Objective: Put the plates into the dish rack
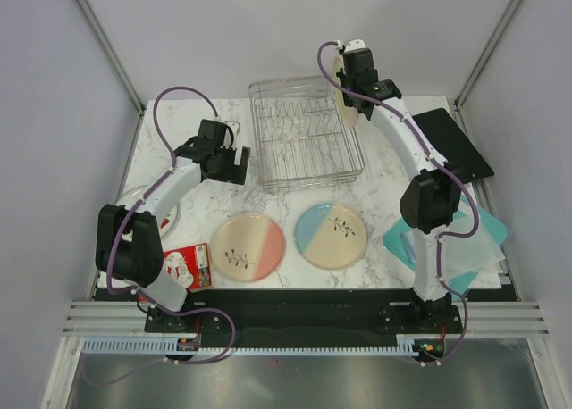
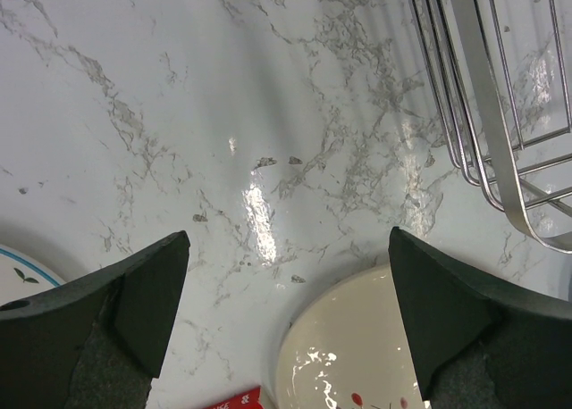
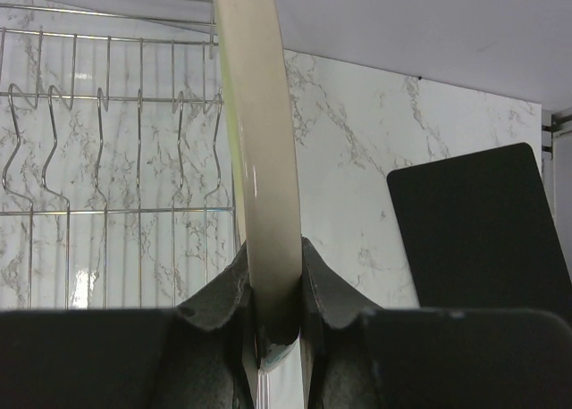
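Observation:
The silver wire dish rack (image 1: 304, 132) stands at the back middle of the marble table. My right gripper (image 1: 355, 86) is shut on a cream plate (image 3: 259, 159) held upright on its edge, over the rack's far right side (image 3: 107, 159). My left gripper (image 1: 234, 163) hangs open and holds nothing, left of the rack. Between its fingers (image 2: 134, 302) lies bare marble, with a white plate bearing red marks (image 2: 357, 355) just below. A pink-and-cream plate (image 1: 248, 246) and a blue-and-cream plate (image 1: 330, 236) lie flat in front of the rack. A white plate (image 1: 128, 197) lies partly under the left arm.
A flat black board (image 1: 451, 141) lies right of the rack, close to the right arm. Teal sheets (image 1: 460, 239) are stacked at the right front. A red-and-white packet (image 1: 188, 266) lies at the front left. Another plate's edge with a sprig (image 2: 18, 271) shows beside the left finger.

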### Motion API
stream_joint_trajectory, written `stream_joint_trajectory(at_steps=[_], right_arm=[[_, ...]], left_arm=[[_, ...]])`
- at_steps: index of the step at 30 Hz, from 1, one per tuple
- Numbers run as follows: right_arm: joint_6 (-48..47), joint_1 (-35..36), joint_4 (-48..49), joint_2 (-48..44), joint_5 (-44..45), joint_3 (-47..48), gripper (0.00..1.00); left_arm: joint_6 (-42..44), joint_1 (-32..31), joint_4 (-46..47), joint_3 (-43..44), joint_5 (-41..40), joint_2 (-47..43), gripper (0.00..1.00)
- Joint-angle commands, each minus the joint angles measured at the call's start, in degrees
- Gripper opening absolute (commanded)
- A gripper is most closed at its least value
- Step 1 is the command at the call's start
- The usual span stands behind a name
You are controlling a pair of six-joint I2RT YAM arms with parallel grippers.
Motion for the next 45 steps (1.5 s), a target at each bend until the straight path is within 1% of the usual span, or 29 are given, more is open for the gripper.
stream_joint_trajectory(at_steps=[1,6,8,12,16,17,19,20,21,26,28,29,31,32,33,34,35,36,37,38,39,40,41,42,43,44,45], right_arm=[[1.6,0.0,9.3,-0.5,4.3,5.1,0.0],[2.0,0.8,9.5,1.7,6.8,5.3,0.0],[4.4,1.0,9.7,2.9,9.8,5.3,0.0],[7.1,1.1,9.6,4.8,9.6,5.5,0.0],[7.9,1.4,9.6,6.5,9.3,6.0,0.0],[7.9,1.3,9.6,6.9,9.3,6.2,0.07],[7.5,1.4,9.8,7.1,9.8,6.3,0.26],[7.3,1.3,9.9,6.7,10.0,6.3,0.42],[7.3,1.2,9.9,6.5,10.2,5.8,0.46],[6.8,1.3,10.3,4.2,10.4,3.5,0.5],[6.2,1.3,10.0,2.3,10.9,2.4,0.53],[5.2,1.3,9.9,1.2,11.2,0.9,0.55],[4.9,0.9,9.4,-4.2,11.7,-2.4,0.58],[5.8,0.2,8.9,-6.6,10.9,-7.5,0.59],[6.3,-0.4,8.5,-12.0,8.5,-10.7,0.6],[6.8,-1.0,7.6,-14.7,7.2,-14.2,0.62],[7.7,-2.2,6.7,-17.2,5.9,-20.9,0.63],[7.7,-3.3,5.0,-22.2,3.6,-24.4,0.66],[7.4,-4.3,4.4,-24.7,-4.3,-28.2,0.69],[7.2,-7.5,3.7,-27.0,-8.6,-35.4,0.71],[7.0,-9.8,1.7,-30.8,-15.5,-38.6,0.72],[6.3,-12.3,0.6,-32.2,-29.8,-41.7,0.71],[5.1,-16.6,-0.5,-33.3,-37.1,-47.4,0.68],[2.6,-18.2,-1.9,-35.0,-41.9,-50.1,0.68],[-0.6,-19.4,-3.3,-35.6,-46.7,-53.0,0.7],[-3.0,-22.0,-4.7,-36.1,-55.0,-57.2,0.72],[-5.6,-22.6,-5.7,-36.5,-56.7,-59.2,0.74]], left_arm=[[-1.5,-0.2,1.7,0.6,0.8,-0.2,1.0],[-1.8,-0.2,1.6,1.1,1.7,1.0,1.0],[-2.0,-0.2,1.6,1.5,2.1,1.3,1.0],[-2.0,-0.2,1.2,2.4,2.4,2.2,1.0],[-2.0,-0.2,0.8,2.9,2.4,2.6,1.0],[-2.0,-0.2,0.9,3.0,2.3,2.6,1.0],[-2.1,-0.2,0.7,3.0,2.3,2.5,1.0],[-2.1,-0.2,0.7,3.0,2.2,2.5,1.0],[-2.2,-0.2,0.6,2.8,2.0,2.4,1.0],[-2.9,-0.2,0.7,2.0,1.4,1.1,1.0],[-3.2,-0.2,-0.4,1.6,-0.1,0.1,1.0],[-3.4,-0.2,-0.8,1.3,-0.5,-2.2,1.0],[-3.8,-0.2,-2.5,-0.6,-0.6,-5.5,0.99],[-4.8,-0.2,-3.0,-1.5,-0.1,-9.3,0.98],[-5.6,-0.2,-3.2,-3.0,2.4,-12.0,0.97],[-6.8,-0.2,-3.0,-6.3,4.7,-14.5,0.94],[-9.4,-0.4,-2.9,-8.0,6.6,-19.4,0.92],[-10.8,-0.6,-2.5,-9.8,11.1,-21.6,0.89],[-11.9,-1.1,-0.4,-13.6,14.2,-23.5,0.83],[-14.0,-2.5,1.3,-15.7,17.1,-25.7,0.78],[-15.0,-3.6,3.0,-17.9,21.6,-28.5,0.72],[-15.9,-4.8,4.5,-22.1,24.1,-29.7,0.58],[-17.8,-7.2,7.7,-23.8,26.2,-30.1,0.53],[-19.1,-8.4,8.7,-25.3,29.4,-29.6,0.49],[-20.8,-9.3,10.1,-27.9,30.9,-29.1,0.48],[-23.8,-10.7,14.1,-29.3,32.8,-28.5,0.5],[-24.9,-11.1,16.7,-30.4,35.9,-27.5,0.53]])
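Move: Just below the right hand, which already holds the green-and-cream plate, the rack's right-end slot lies with its middle about 4 cm ahead, 2 cm left and 14 cm down; the rack's middle is roughly 10 cm left and 2 cm back. The black mat lies some 27 cm right, 6 cm back. From the empty left hand, the pink-and-cream plate lies about 15 cm back, 4 cm right, 12 cm down; the blue-and-cream plate 13 cm back, 26 cm right. Lowering the upright plate about 6 cm and slightly forward into the rack's right end, the right hand opens, lets go and rises, then sweeps back and right, some 18 cm back, clear of the rack. The wide-open left hand stays by the rack's left side until late, then swings back, right and up towards the pink-and-cream plate, half closing and tipping its left side down about 25 degrees. ##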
